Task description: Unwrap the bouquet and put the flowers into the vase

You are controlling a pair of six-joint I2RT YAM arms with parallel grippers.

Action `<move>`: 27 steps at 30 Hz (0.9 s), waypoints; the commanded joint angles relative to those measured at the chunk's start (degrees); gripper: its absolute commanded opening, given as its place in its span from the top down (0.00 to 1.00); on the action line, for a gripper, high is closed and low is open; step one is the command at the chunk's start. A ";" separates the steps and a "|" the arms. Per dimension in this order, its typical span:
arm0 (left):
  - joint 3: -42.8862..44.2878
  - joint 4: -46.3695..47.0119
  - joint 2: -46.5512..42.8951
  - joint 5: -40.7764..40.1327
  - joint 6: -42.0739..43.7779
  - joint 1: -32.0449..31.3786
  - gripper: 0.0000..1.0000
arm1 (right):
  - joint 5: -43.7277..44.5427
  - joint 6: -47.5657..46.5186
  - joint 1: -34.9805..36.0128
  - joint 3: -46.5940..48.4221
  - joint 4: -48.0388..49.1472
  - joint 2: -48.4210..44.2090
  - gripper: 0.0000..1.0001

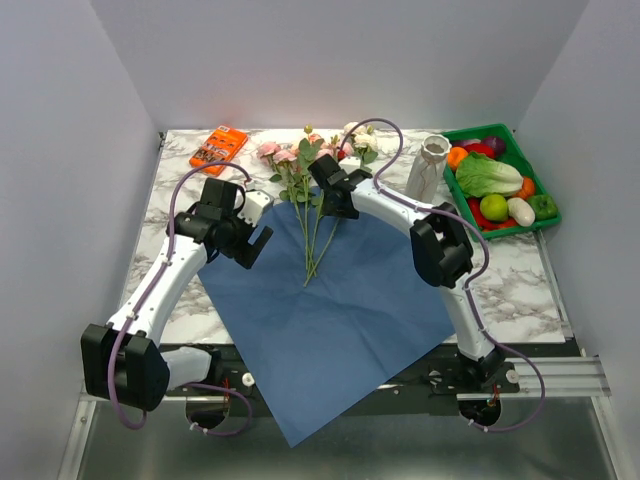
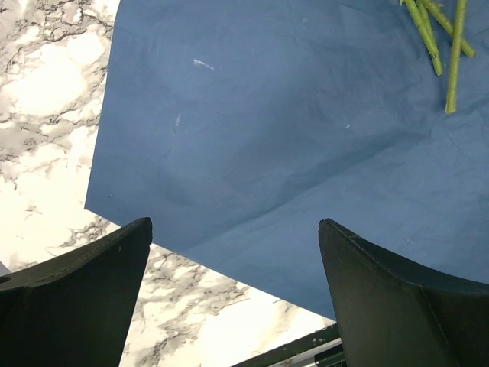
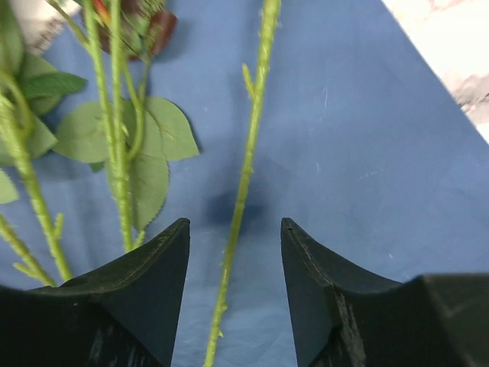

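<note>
The bouquet lies unwrapped: its blue paper [image 1: 320,310] is spread flat on the marble table. The flowers [image 1: 300,165] lie loose on it, pink and cream heads towards the back, thin green stems [image 2: 435,38] pointing forward. My right gripper [image 1: 335,200] hovers over the upper stems. In the right wrist view it [image 3: 234,229] is open, with one thorny stem [image 3: 243,183] running between the fingers and a gap on each side. My left gripper [image 1: 250,245] is open over the paper's left edge [image 2: 153,229], holding nothing. The whitish vase [image 1: 430,165] stands upright at the back right.
A green tray [image 1: 484,130] of toy vegetables sits right of the vase at the back right corner. An orange packet [image 1: 218,148] lies at the back left. The paper's near corner hangs over the table's front edge [image 1: 300,425].
</note>
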 commanded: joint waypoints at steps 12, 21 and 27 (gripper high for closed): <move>0.89 -1.31 -3.02 -1.50 0.57 0.44 0.01 | -2.75 2.47 -0.24 -0.83 -3.17 1.96 0.48; 1.77 -2.19 -3.90 -1.32 0.13 0.44 0.01 | -2.84 3.96 -0.15 -2.32 -3.61 2.40 0.56; 1.86 -2.89 -4.96 -1.67 0.22 0.44 0.01 | -1.96 4.14 -0.15 -3.90 -3.52 0.38 0.86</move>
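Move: The part of the outermost right-hand flower stem that I want is just under my right hand, about 3 cm down and 2 cm nearer me. The other stems run some 5 cm to its left and level with it. The white flower heads are about 21 cm ahead of the hand and 4 cm right. The vase stands roughly 17 cm right and 6 cm ahead. From my left hand, that stem part is some 14 cm ahead, 18 cm right and 12 cm below. I ease my right hand down onto that one stem, about 2.5 cm lower and nearly 2 cm back along it towards the cut end, tipping the fingers slightly steeper. The half-open fingers narrow slowly at first, then close quickly to pinch the stem between their tips, beside the other stems and not over them. ##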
